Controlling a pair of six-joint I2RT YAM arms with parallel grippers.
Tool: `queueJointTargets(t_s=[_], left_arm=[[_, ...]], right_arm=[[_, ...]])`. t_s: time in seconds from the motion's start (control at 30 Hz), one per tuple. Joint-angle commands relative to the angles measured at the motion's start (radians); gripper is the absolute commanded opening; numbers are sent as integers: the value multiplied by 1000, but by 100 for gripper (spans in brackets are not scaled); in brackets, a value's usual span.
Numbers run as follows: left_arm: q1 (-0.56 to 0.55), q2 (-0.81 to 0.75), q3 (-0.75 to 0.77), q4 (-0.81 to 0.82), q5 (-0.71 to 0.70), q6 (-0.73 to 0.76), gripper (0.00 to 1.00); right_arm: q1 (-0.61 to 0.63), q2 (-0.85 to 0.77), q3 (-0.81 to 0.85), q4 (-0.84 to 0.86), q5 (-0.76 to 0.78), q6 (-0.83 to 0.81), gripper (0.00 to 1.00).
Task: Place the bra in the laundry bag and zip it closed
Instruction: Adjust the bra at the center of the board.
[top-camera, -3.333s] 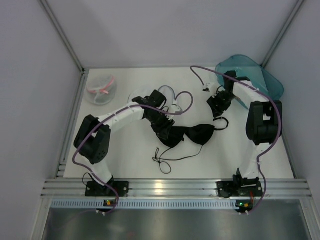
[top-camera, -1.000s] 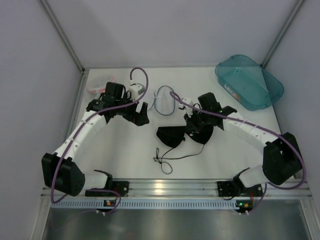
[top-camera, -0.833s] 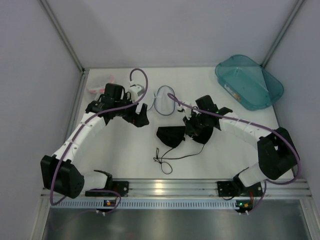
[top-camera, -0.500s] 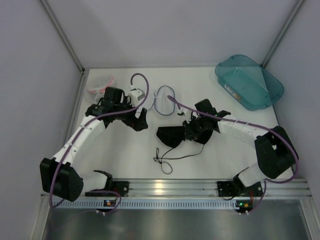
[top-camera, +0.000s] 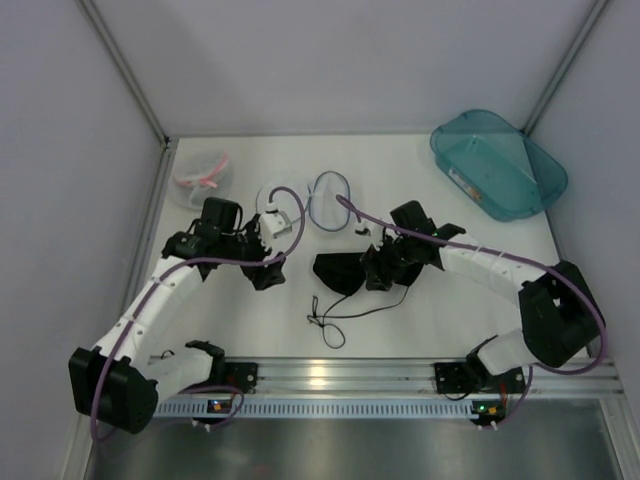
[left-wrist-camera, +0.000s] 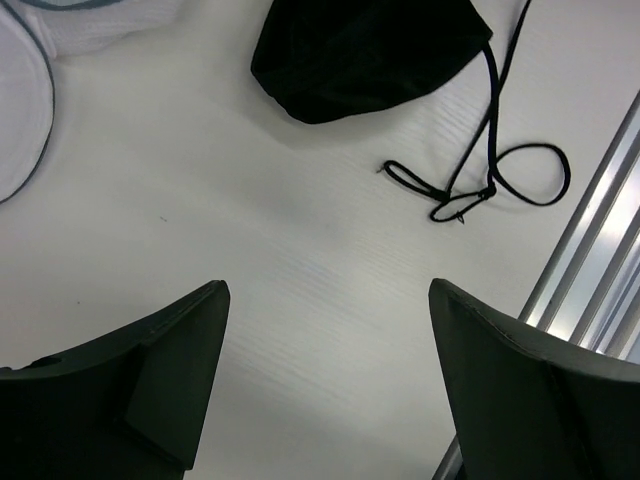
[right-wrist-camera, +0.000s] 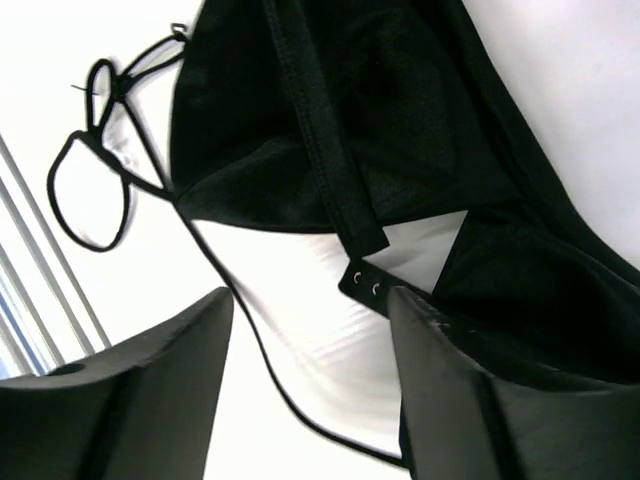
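The black bra (top-camera: 342, 272) lies crumpled at the table's middle, its thin straps looped toward the near edge (top-camera: 324, 327). My right gripper (top-camera: 378, 272) hovers open just over its right cup. In the right wrist view the bra (right-wrist-camera: 330, 120) fills the top, and a hook tab lies between the jaws of my right gripper (right-wrist-camera: 310, 295), which grip nothing. The laundry bag (top-camera: 328, 202) lies open behind the bra, grey rim showing. My left gripper (top-camera: 262, 272) stands open left of the bra. In the left wrist view my left gripper (left-wrist-camera: 328, 290) spans bare table, with the bra (left-wrist-camera: 370, 55) and the bag's edge (left-wrist-camera: 25, 100) beyond.
A second round mesh bag with a pink rim (top-camera: 200, 178) sits at the back left. A teal plastic bin (top-camera: 500, 165) stands at the back right. The metal rail (top-camera: 330, 378) runs along the near edge, with the strap loop (left-wrist-camera: 500, 180) close to it.
My right gripper has opened and let go of the bra, which stays put. My left arm has risen and swung left, away from the bra, still open.
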Motion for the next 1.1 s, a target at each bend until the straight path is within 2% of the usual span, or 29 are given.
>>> queueJointTargets(t_s=[0.0,0.07,0.1,0.13,0.23,0.43,0.6,0.8,1.07], left_arm=[[-6,-46,-13,-110,77,276,86],[-53,-81,-28,-146,61,334,79],[-82,-89,-30,-144,39,344,76],[-162,-89,-33,-146,-25,350,74],[-329,-55,-25,-149,-123,370,55],[-555,49,-28,-169,-189,474,48],[-624,177,-36,-144,-176,554,42],[-666,241,-77,-22,-201,594,37],[-684,316,-96,46,-215,632,36]], right_arm=[[12,-122,37,-26,1,-5,66],[3,-177,49,-41,9,10,76],[-17,-192,63,-58,7,15,79],[-29,-206,69,-67,9,19,81],[-89,-246,92,-109,4,32,92],[-230,-266,118,-211,-34,23,95],[-330,-292,135,-241,-62,24,95],[-357,-311,111,-216,-40,65,95],[-371,-311,94,-215,-48,76,95]])
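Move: The black strap tangle lies back and to the right of the left hand, about 10 cm back, 8 cm to its right and some 13 cm below. The bra's left cup is about 14 cm to that hand's right and 1 cm farther out; the straps' end loop is 14 cm back and 12 cm right. From the right hand, low over the bra, the tangle is roughly 9 cm back and 13 cm left, while the right cup sits 3 cm ahead and 5 cm right. The left hand swings back and to the right past the near side of the bra's left cup, then sinks, about 11 cm down in all, to close above the strap tangle, turning some 60 degrees clockwise while its fingers narrow from nearly wide to about a third open. The right hand lifts off the bra's middle as its fingers finish spreading wide, then shifts right and a little forward across the right cup, turning slightly clockwise and stopping well above the cup, holding nothing. ##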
